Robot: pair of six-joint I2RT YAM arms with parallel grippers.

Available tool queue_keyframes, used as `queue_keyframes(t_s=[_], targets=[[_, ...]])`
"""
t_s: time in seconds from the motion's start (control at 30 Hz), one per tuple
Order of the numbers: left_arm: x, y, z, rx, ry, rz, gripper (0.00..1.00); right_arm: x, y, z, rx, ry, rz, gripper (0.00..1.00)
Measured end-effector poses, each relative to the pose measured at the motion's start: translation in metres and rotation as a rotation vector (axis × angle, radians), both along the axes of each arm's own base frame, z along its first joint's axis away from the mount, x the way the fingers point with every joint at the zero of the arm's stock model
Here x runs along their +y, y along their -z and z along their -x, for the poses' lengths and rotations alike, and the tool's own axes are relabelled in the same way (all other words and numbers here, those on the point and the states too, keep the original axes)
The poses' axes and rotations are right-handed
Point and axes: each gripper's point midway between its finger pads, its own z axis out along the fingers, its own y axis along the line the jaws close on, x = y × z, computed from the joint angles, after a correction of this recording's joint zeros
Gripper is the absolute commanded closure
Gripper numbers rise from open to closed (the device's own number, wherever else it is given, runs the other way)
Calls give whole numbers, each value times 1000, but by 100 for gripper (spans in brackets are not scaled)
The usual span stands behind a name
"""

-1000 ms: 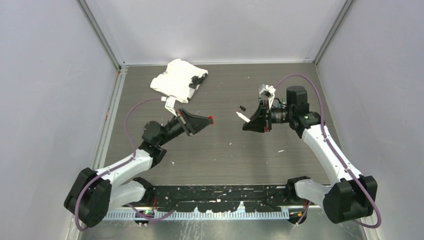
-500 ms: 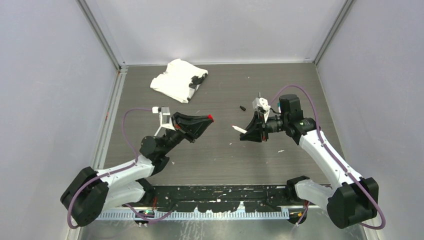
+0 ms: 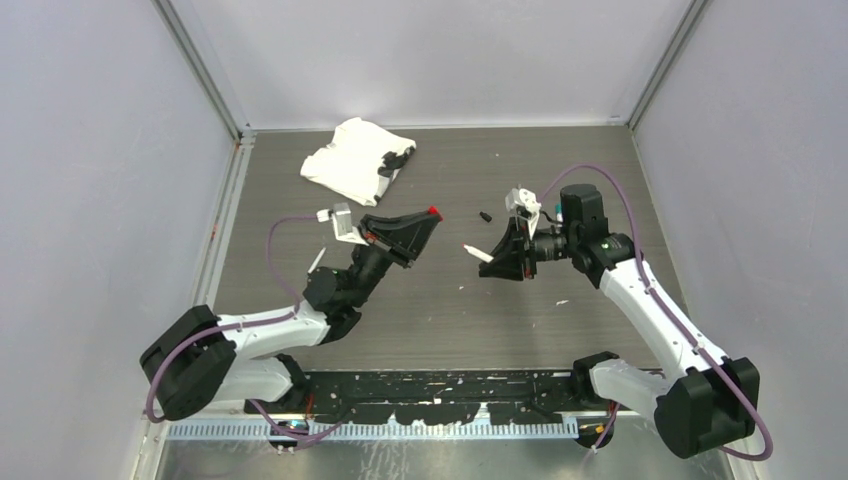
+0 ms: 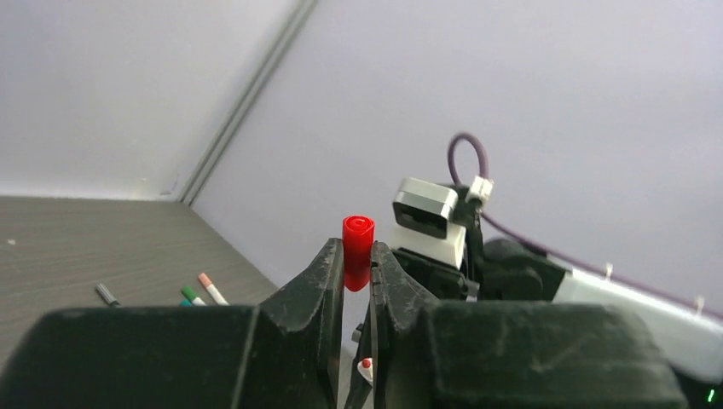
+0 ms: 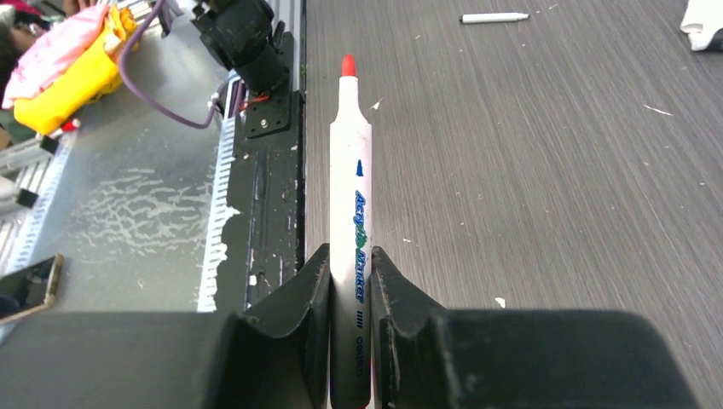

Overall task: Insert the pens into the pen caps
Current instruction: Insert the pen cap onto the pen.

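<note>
My left gripper (image 3: pixel 428 216) (image 4: pixel 358 258) is shut on a stubby red pen cap (image 3: pixel 433 211) (image 4: pixel 358 245), which sticks out past the fingertips, lifted above the table. My right gripper (image 3: pixel 497 256) (image 5: pixel 350 266) is shut on a white pen (image 5: pixel 350 162) with a red tip; its front end (image 3: pixel 472 250) points left toward the cap, a short gap away. In the left wrist view the pen's red tip (image 4: pixel 366 364) shows low between my fingers. More pens lie on the table: a white one (image 5: pixel 494 17), a salmon-capped one (image 4: pixel 211 289) and a green-capped one (image 4: pixel 189 296).
A crumpled white cloth (image 3: pixel 355 160) lies at the back left of the table. A small black piece (image 3: pixel 485 215) lies on the table near the right gripper. White flecks are scattered on the dark wood-grain top. Grey walls close in the left, back and right sides.
The left arm has swung its gripper and the red cap up and right, closer to the pen. The right gripper has moved slightly left and nearer with the pen.
</note>
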Motion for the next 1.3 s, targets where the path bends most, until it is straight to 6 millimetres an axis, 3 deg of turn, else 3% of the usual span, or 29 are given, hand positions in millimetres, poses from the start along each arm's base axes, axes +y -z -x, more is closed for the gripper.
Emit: queue_keyframes(t_s=[0.27, 0.43, 0.57, 0.93, 1.3], targets=[[24, -7, -34, 220, -108, 228, 99, 4, -49, -18, 45, 108, -43, 99], [25, -25, -44, 272, -103, 338, 99, 10, -75, -32, 132, 192, -117, 99], [21, -28, -48, 303, -82, 379, 99, 14, -93, -43, 169, 245, -202, 99], [-2, -3, -59, 372, -45, 351, 99, 21, -81, -44, 269, 284, -271, 99], [-9, -7, -58, 363, -9, 356, 99, 29, -72, -40, 274, 259, -255, 99]])
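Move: To the left hand, holding the red cap, the uncapped red tip of the white pen in the right gripper lies roughly 8 cm right, 3 cm back and 8 cm lower. From the right hand, the red cap is about 12 cm left, 4 cm ahead and 12 cm up. Down on the table, some 33 cm below the left hand, a black cap lies about 24 cm ahead and 13 cm right, a spare white pen about 10 cm ahead and 26 cm left. Raising the pen about 9 cm, then easing down a little, the right hand also goes some 4 cm forward and 3 cm left, rolling its left side up and turning clockwise so the tip swings forward. The left hand carries the cap about 6 cm forward, bowing left and up before coming back right and down, and tips its fingers down. Both keep their grips. ##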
